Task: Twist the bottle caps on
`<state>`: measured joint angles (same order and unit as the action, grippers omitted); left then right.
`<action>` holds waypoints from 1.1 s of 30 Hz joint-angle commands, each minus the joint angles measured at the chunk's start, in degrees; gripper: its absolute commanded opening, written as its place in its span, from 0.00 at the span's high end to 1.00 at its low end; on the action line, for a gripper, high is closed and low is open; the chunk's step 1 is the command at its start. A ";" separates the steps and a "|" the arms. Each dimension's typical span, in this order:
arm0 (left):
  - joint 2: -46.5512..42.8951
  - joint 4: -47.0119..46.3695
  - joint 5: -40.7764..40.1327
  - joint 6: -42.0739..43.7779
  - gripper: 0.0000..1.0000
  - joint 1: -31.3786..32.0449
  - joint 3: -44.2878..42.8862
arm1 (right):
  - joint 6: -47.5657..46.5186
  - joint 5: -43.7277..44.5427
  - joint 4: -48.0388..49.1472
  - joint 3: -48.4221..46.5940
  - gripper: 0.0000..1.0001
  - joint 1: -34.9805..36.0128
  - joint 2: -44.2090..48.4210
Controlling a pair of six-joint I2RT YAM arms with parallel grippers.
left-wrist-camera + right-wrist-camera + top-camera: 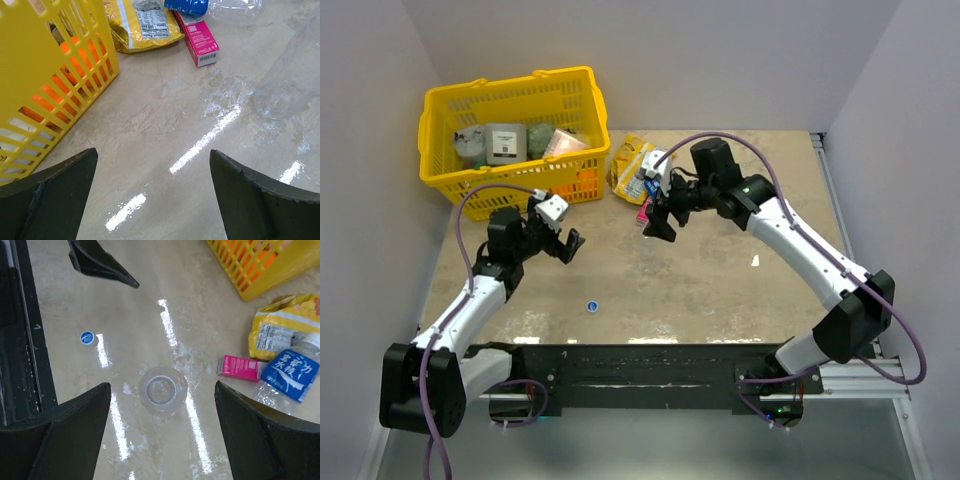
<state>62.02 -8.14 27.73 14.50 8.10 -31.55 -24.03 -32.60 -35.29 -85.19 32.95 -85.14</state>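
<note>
A clear bottle (162,389) stands upright on the table with its mouth uncapped, seen from straight above. My right gripper (162,386) hangs open over it, one finger on each side, touching nothing. The same bottle (290,80) shows as a blurred clear shape at the right of the left wrist view. A blue cap (592,306) lies alone near the table's front edge, and it also shows as the blue cap (87,337) left of the bottle. A bottle with a dark blue label (290,375) lies on its side. My left gripper (153,151) is open and empty beside the basket.
A yellow basket (440,130) holding several items fills the back left. A yellow snack packet (632,160) and a pink box (239,367) lie by the blue-labelled bottle. A small whitish piece (754,261) sits right of centre.
</note>
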 commanded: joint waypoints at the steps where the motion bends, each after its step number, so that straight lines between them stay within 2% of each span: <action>1: -3.39 1.55 0.40 -0.79 0.01 -0.54 -2.38 | -2.07 2.10 4.52 1.69 0.13 1.15 -1.51; 7: -4.54 1.64 0.84 -1.32 0.01 -0.63 -1.23 | -2.77 4.74 5.23 1.60 0.17 1.68 -4.94; 19: -4.10 -0.47 4.97 -2.99 0.01 -0.63 -0.62 | -3.57 4.74 3.91 2.92 0.46 2.29 -6.09; 22: -3.92 -2.31 7.42 -4.57 0.00 -0.63 0.26 | -3.57 4.30 4.17 3.54 0.58 2.29 -5.91; 25: -3.22 -4.86 11.81 -5.62 0.00 -0.54 1.40 | -3.83 3.42 4.26 3.10 0.76 2.30 -6.09; 28: -1.73 -8.19 18.66 -6.76 0.00 -0.28 2.37 | -4.44 2.89 3.56 1.26 0.87 2.29 -6.52; 33: 3.62 -17.31 26.06 -11.59 0.00 0.78 2.99 | -3.48 -1.92 1.98 -5.06 0.91 2.38 -7.32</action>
<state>62.11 -14.70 45.12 7.97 8.05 -29.12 -27.55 -29.69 -33.06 -83.66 34.98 -92.07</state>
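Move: The open clear bottle standing on the table is almost under the right gripper: its middle is about 2 cm ahead, 1 cm left and 16 cm below, with the neck well above that. The pink box lies roughly 18 cm ahead of this hand, with the blue-labelled bottle across it some 21 cm ahead and 4 cm right. For the left gripper, the blue cap lies about 8 cm back, 5 cm right and 14 cm down, the clear bottle 2 cm ahead and 20 cm right. Lower the right gripper about 6 cm onto the mouth of the clear bottle, easing slightly forward and left, and close its fingers until they pinch the neck. Raise the open left gripper a little and pause, then swing it some 4 cm right and 3 cm back towards the blue cap, turning it about 15 degrees clockwise and rolling its left side down. ##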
